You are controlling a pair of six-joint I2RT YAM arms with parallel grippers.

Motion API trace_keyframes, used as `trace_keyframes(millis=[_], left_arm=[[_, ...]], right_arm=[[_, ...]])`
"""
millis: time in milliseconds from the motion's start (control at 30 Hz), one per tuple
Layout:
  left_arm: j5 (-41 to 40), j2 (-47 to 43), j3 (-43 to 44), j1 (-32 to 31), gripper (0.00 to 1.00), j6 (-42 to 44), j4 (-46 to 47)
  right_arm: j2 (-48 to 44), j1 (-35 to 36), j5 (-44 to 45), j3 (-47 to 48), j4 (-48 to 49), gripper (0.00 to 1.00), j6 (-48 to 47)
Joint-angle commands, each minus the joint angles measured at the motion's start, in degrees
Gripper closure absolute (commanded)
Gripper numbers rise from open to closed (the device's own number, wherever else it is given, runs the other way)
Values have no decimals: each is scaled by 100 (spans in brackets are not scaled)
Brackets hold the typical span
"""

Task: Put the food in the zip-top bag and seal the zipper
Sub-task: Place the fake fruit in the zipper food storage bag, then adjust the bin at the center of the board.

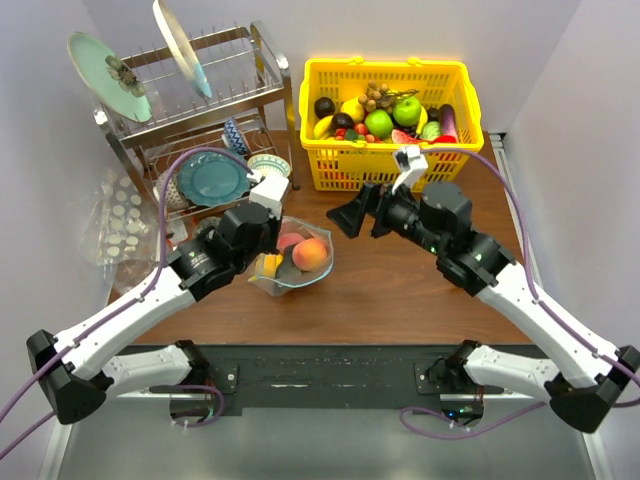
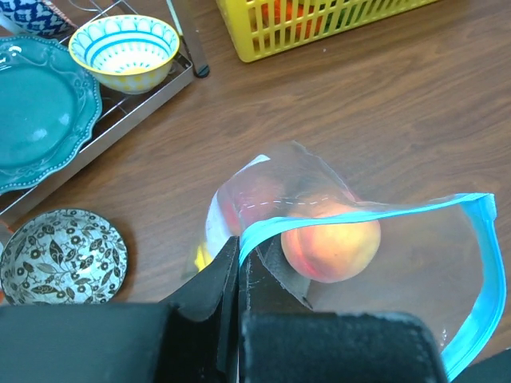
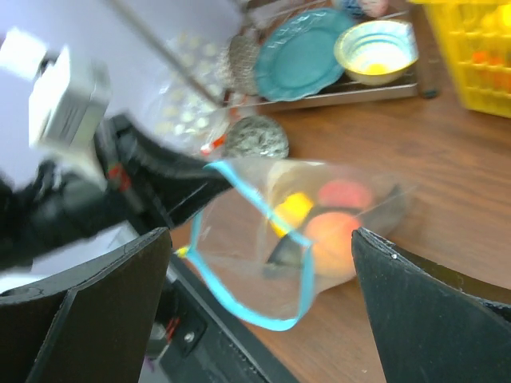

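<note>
The clear zip-top bag (image 1: pixel 296 272) stands open on the wooden table, with its teal zipper (image 2: pixel 383 211) curving round the mouth. Inside lie a peach (image 2: pixel 335 243), a red piece (image 3: pixel 345 194) and a yellow piece (image 3: pixel 291 209). My left gripper (image 2: pixel 239 255) is shut on the zipper strip at the bag's left corner and holds the mouth up. My right gripper (image 1: pixel 348 208) hovers just right of the bag, open and empty, and the bag's mouth (image 3: pixel 239 263) shows between its fingers. More food fills the yellow basket (image 1: pixel 385 66) behind.
A metal dish rack (image 1: pixel 270 60) stands at the back left with two upright plates, a teal plate (image 1: pixel 210 178) and a striped bowl (image 2: pixel 124 52). A patterned bowl (image 2: pixel 64 257) and crinkled dotted plastic (image 1: pixel 120 225) lie left of the bag.
</note>
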Motion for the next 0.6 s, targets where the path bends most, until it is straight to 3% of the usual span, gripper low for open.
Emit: trace_keyframes(millis=[0,233,467,567], left_arm=[[-304,-333,-348,36,100,371,882],[-278,-693,-832,36,100,407,1269],[-154,-729,-1008,36,100,354,1322],[-172,-720,-1017,27,100,354,1322]], right_arm=[[606,6,1039,877,-997,2,-295],[1439,-12,2032,1955,-1524,2,-901],[2583,-258,2455,3100,-1842,3,-1271],[3100,-503,2412,3557,-1876,9,-1377]])
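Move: The yellow basket, whose fruit comes next, has its middle about 30 cm ahead of the right hand, 10 cm to its right and 25 cm below. Its strawberries lie some 24 cm straight ahead of that hand, a green apple 25 cm ahead and 8 cm right. The bagged peach is about level with the right hand, 9 cm left and 29 cm down. From the left hand, the basket's middle is roughly 28 cm ahead, 26 cm right, 17 cm lower. The yellow basket is what the empty right hand heads for, leaving the filled bag behind: it travels about 12 cm forward, nearly level, fingers staying wide open, while the wrist turns clockwise some 20 degrees and rolls its left side down about as much. The left hand keeps its pinch on the bag's blue rim, easing a centimetre left. ##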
